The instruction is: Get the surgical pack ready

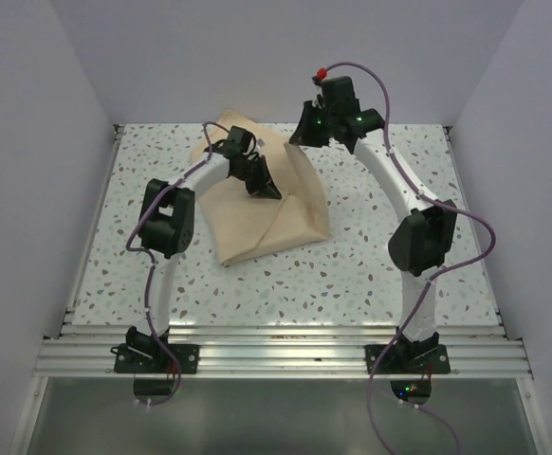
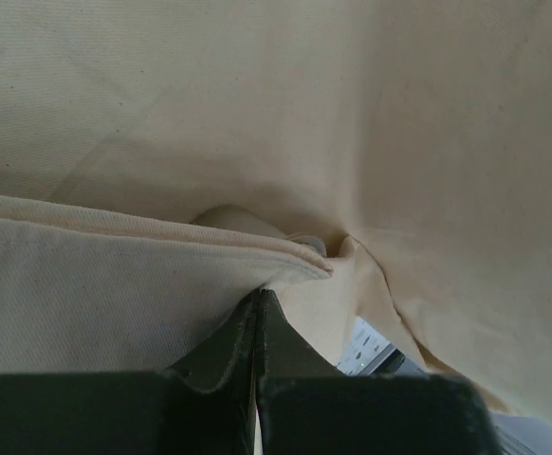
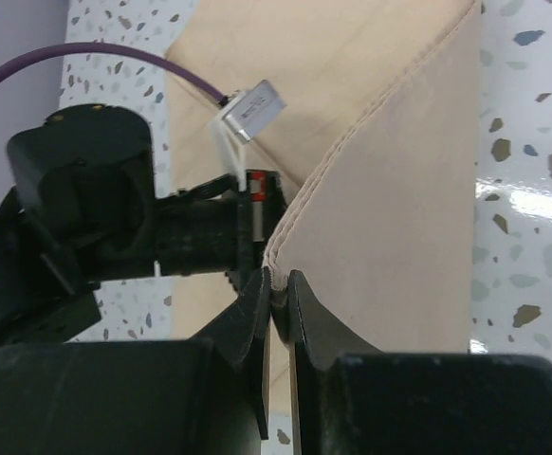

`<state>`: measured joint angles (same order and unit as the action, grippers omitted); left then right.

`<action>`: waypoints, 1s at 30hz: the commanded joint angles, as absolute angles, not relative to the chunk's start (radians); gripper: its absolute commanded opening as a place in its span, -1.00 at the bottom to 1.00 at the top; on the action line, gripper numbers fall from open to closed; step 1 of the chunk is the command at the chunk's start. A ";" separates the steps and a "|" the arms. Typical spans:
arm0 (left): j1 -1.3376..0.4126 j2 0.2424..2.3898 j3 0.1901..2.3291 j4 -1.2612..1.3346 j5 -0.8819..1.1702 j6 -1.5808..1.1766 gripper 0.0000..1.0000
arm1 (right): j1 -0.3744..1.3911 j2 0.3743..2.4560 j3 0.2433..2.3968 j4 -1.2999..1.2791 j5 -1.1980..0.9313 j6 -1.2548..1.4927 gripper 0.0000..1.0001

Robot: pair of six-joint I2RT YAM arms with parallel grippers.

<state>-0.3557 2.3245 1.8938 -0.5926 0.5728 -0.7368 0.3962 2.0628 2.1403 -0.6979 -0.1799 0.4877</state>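
The tan sheet (image 1: pixel 285 223) lies folded into a bundle at the middle of the table, and whatever it covers is hidden. My left gripper (image 1: pixel 271 192) is shut, its tips pressed against a hemmed fold of the sheet (image 2: pixel 399 114) with nothing visibly between them (image 2: pixel 257 296). At the back, my right gripper (image 1: pixel 302 139) is shut on the stitched edge of a flap of the sheet (image 3: pixel 399 209), pinching it at the tips (image 3: pixel 278 289) and holding it raised. The steel tray, scissors, gauze and packets are out of sight.
The speckled white table (image 1: pixel 371 256) extends around the bundle, with grey walls on three sides and aluminium rails (image 1: pixel 276 346) at the near edge. The left arm's wrist (image 3: pixel 86 218) sits close beside the right gripper's fingers.
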 commanded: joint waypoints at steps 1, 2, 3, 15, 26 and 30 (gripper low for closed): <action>-0.351 2.324 1.921 -0.587 0.574 -0.724 -0.99 | 0.428 2.057 2.224 -0.729 -0.224 0.534 -1.00; -0.351 2.324 1.921 -0.586 0.574 -0.726 -0.99 | 0.442 2.068 2.235 -0.727 -0.230 0.535 -1.00; -0.351 2.324 1.921 -0.584 0.574 -0.726 -0.99 | 0.466 2.074 2.252 -0.727 -0.233 0.538 -1.00; -0.351 2.321 1.893 -0.557 0.569 -0.749 -0.99 | 0.549 2.095 2.286 -0.697 -0.242 0.620 -1.00; -0.351 2.310 1.882 -0.541 0.568 -0.759 -0.99 | 0.552 2.094 2.269 -0.614 -0.265 0.778 -1.00; -0.351 2.292 1.865 -0.535 0.566 -0.759 -0.98 | 0.551 2.075 2.227 -0.618 -0.258 0.750 -1.00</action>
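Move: The right hand holds the cloth's right corner high up. The wrapped pack's middle lies about 14 cm back, 9 cm to its left and 21 cm below. The left gripper and the folded tip under its fingers are some 4 cm back, 4 cm left and 19 cm below it; the cloth's near right bend lies 15 cm back, 10 cm right, 22 cm down. From the left hand, the pack's middle is about 9 cm back, 5 cm left, slightly lower. Still pinching the raised cloth corner, the right hand draws it about 10 cm left, high across the left gripper and towards the pack, easing back some 4 cm early on and rising slightly. It slows in the second half and rolls its left side up by about 10 degrees. The left hand's shut fingers stay in place, keeping the folded tip down. ##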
